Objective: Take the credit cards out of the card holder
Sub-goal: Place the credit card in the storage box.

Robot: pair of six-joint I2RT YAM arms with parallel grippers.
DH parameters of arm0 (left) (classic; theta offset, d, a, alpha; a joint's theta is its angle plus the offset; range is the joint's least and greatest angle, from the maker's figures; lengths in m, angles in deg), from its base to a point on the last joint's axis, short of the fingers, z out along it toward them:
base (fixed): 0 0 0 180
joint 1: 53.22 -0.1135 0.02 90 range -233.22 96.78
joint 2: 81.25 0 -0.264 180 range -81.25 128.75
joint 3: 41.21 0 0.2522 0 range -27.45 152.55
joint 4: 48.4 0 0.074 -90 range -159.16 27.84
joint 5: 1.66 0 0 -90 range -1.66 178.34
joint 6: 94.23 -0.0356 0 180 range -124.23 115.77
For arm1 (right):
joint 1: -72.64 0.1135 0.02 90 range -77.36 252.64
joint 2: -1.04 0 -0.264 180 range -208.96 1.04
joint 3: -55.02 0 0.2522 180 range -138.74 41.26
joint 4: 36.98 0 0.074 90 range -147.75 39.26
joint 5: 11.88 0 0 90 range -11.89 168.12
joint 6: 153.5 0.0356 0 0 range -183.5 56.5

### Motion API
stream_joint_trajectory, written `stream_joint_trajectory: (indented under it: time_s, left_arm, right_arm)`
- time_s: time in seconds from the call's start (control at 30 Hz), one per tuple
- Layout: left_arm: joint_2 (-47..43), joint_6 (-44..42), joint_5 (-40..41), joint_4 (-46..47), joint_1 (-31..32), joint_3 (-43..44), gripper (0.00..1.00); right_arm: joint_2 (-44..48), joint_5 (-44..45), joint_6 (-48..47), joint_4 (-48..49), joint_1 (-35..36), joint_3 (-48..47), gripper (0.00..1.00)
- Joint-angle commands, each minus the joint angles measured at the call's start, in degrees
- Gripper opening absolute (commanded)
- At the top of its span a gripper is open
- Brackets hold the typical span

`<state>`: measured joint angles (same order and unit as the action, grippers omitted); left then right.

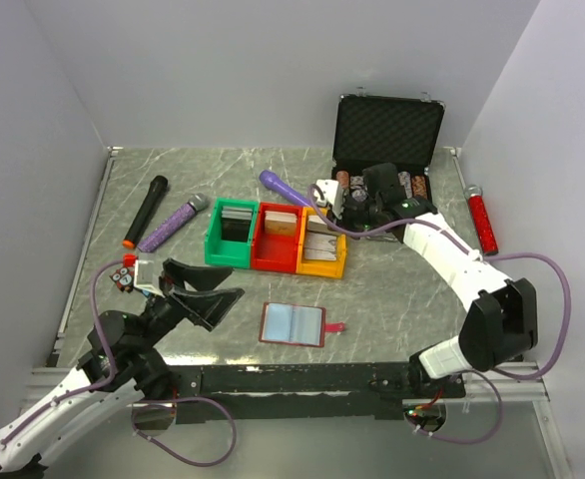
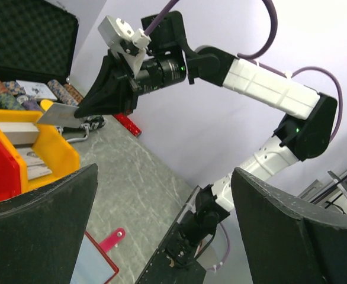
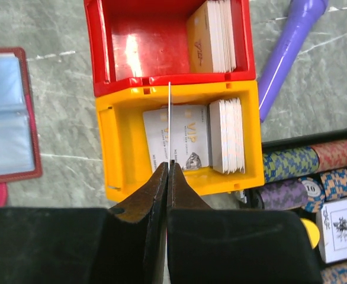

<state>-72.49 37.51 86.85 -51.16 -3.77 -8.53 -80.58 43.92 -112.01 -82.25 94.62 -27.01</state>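
Note:
The card holder (image 1: 292,324) lies open and flat near the table's front edge. It is dark red with pale blue sleeves, and its snap tab (image 1: 334,327) points right. It also shows in the right wrist view as the card holder (image 3: 7,112) at the left edge. My right gripper (image 3: 168,165) is shut on a thin pale credit card (image 3: 169,118), seen edge-on over the yellow bin (image 3: 117,142). In the left wrist view the same card (image 2: 56,115) sticks out of the right gripper (image 2: 79,109). My left gripper (image 1: 228,286) stands wide open and holds nothing, left of the holder.
Green (image 1: 231,235), red (image 1: 278,238) and yellow (image 1: 322,249) bins stand in a row; the red and yellow ones hold cards. An open black chip case (image 1: 387,135) sits behind. Toy microphones lie at the back left (image 1: 145,212), middle (image 1: 288,190) and right (image 1: 483,220).

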Motion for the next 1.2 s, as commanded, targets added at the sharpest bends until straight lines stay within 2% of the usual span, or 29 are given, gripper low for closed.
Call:
stream_joint_trajectory:
  time_s: [0.0,0.2,0.37,0.63,1.17]
  left_arm:
    - [-0.6,1.4,-0.6,-1.2,-0.1,-0.5,0.99]
    - [1.0,0.9,-1.4,-2.3,-0.1,0.0,0.99]
    - [1.1,1.8,-2.1,-3.0,-0.2,-0.5,0.99]
    - [1.9,1.6,-3.0,-4.9,-0.1,-0.4,0.99]
    - [4.4,1.3,-4.7,-3.5,-0.2,-0.5,0.99]
  right_arm:
    - [-5.0,-4.7,-6.9,-1.2,-1.2,-2.9,0.00]
    - [-10.0,-5.2,-6.9,0.3,-1.9,-3.7,0.00]
    - [-11.4,-4.9,-5.2,6.1,-2.8,-2.3,0.00]
    - [-16.5,-3.6,-7.5,5.3,-3.2,-4.2,0.00]
    - [-21.2,-1.2,-6.0,8.1,-3.7,-5.6,0.00]
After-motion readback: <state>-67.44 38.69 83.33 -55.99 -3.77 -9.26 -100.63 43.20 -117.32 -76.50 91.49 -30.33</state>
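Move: The right hand already holds a card over the workspace. The yellow box's middle lies about 4 cm ahead of the hand, 4 cm to its left and 15 cm below. The red box stands some 10 cm to the left of the yellow one. The poker chip case lies roughly 15 cm ahead of the right hand and 10 cm to its right. From the idle left hand the yellow box is about 23 cm ahead, 17 cm to the right and far below. Down and forward goes the right hand, sinking about 10 cm and reaching some 5 cm outward to bring the card to the yellow box. The descent pauses briefly partway and ends with a short forward glide. The fingers stay shut on the card, the wrist tilting only slightly. Well away from the boxes, the left hand, open and empty, sinks about 5 cm and drifts a little to the right. ##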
